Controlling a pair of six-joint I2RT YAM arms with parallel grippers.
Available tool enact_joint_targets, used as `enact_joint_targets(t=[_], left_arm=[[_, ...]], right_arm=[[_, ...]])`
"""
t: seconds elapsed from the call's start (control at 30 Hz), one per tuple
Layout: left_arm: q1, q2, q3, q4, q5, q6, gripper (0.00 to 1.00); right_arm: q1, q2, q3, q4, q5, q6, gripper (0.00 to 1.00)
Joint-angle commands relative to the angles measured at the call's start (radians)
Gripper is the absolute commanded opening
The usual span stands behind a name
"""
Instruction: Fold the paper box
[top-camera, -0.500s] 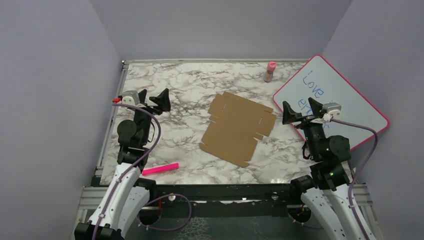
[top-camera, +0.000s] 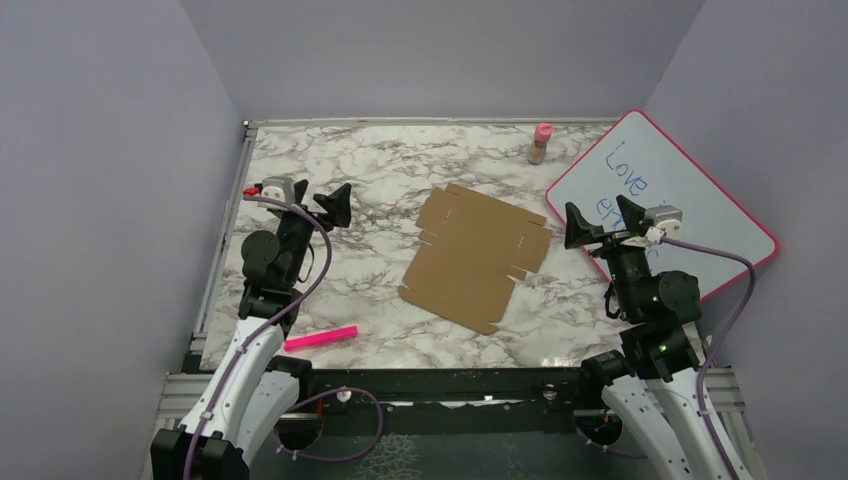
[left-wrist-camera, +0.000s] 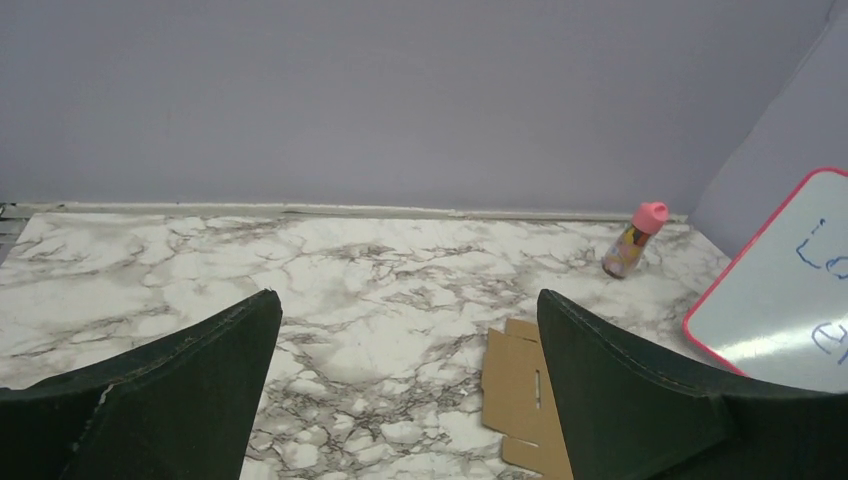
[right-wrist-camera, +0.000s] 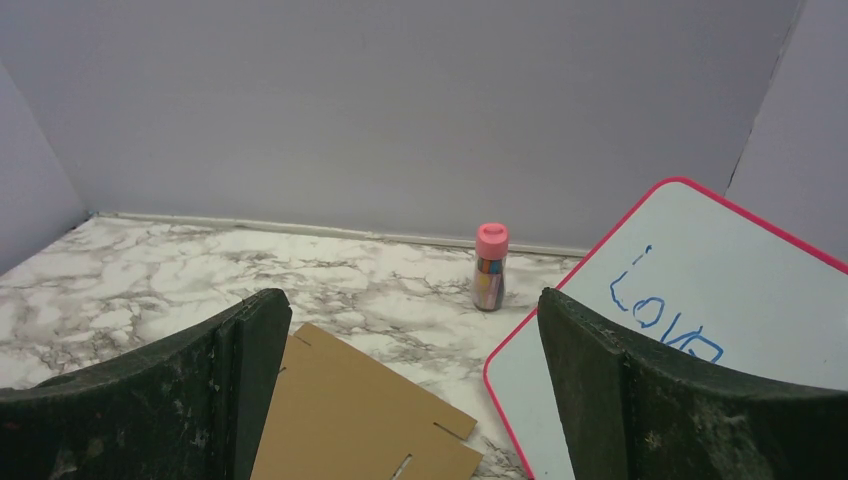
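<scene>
The paper box (top-camera: 475, 257) lies unfolded and flat on the marble table (top-camera: 370, 170), a brown die-cut sheet with flaps and slits near the middle. My left gripper (top-camera: 322, 203) hovers to its left, open and empty, pointing toward the back wall. In the left wrist view the left gripper (left-wrist-camera: 407, 300) spans bare marble, and a corner of the box (left-wrist-camera: 520, 395) shows beside the right finger. My right gripper (top-camera: 598, 212) stands open just right of the box. Seen from the right wrist, the right gripper (right-wrist-camera: 411, 297) holds nothing, with the box (right-wrist-camera: 350, 420) low between its fingers.
A pink-framed whiteboard (top-camera: 690, 215) with blue writing leans at the right edge, close to my right arm. A small pink-capped bottle (top-camera: 541, 143) stands at the back. A pink marker (top-camera: 321, 338) lies by the front edge. Lilac walls close in three sides.
My left gripper has shifted slightly right, toward the box. The right arm and the box have not moved.
</scene>
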Motion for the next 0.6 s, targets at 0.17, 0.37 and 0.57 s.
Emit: enact_joint_targets(t=[0.17,0.37,0.57], left_arm=[[-0.005,0.142,0.062,0.016,0.353,0.059,0.99],[-0.003,0.318,0.146,-0.062,0.449,-0.068,0.99],[0.003,0.542,0.238,-0.072,0.604,-0.220,0.99]], right_arm=[[-0.003,-0.013,-0.015,0.023,0.002,0.008,1.00],[-0.003,-0.004,-0.015,0.023,-0.014,0.014,1.00],[-0.003,-0.011,-0.017,0.022,-0.025,0.019,1.00]])
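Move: The paper box, still a flat cardboard blank, lies about 28 cm to the left hand's right and some 9 cm farther out, roughly 28 cm below it. The pink-capped bottle stands about 44 cm to the right and 39 cm ahead of that hand; the pink strip lies some 13 cm back and 4 cm left. From the waiting right hand, the blank is about 19 cm left, 16 cm ahead and 32 cm down. Rightward and down through free air, gathering speed, the left hand heads for the flat cardboard blank: about 8 cm right and 7 cm lower, with some 3.5 cm of forward reach coming mostly late. Meanwhile its wrist swings some 25 degrees clockwise and tips the wide-open fingers down towards the table. ##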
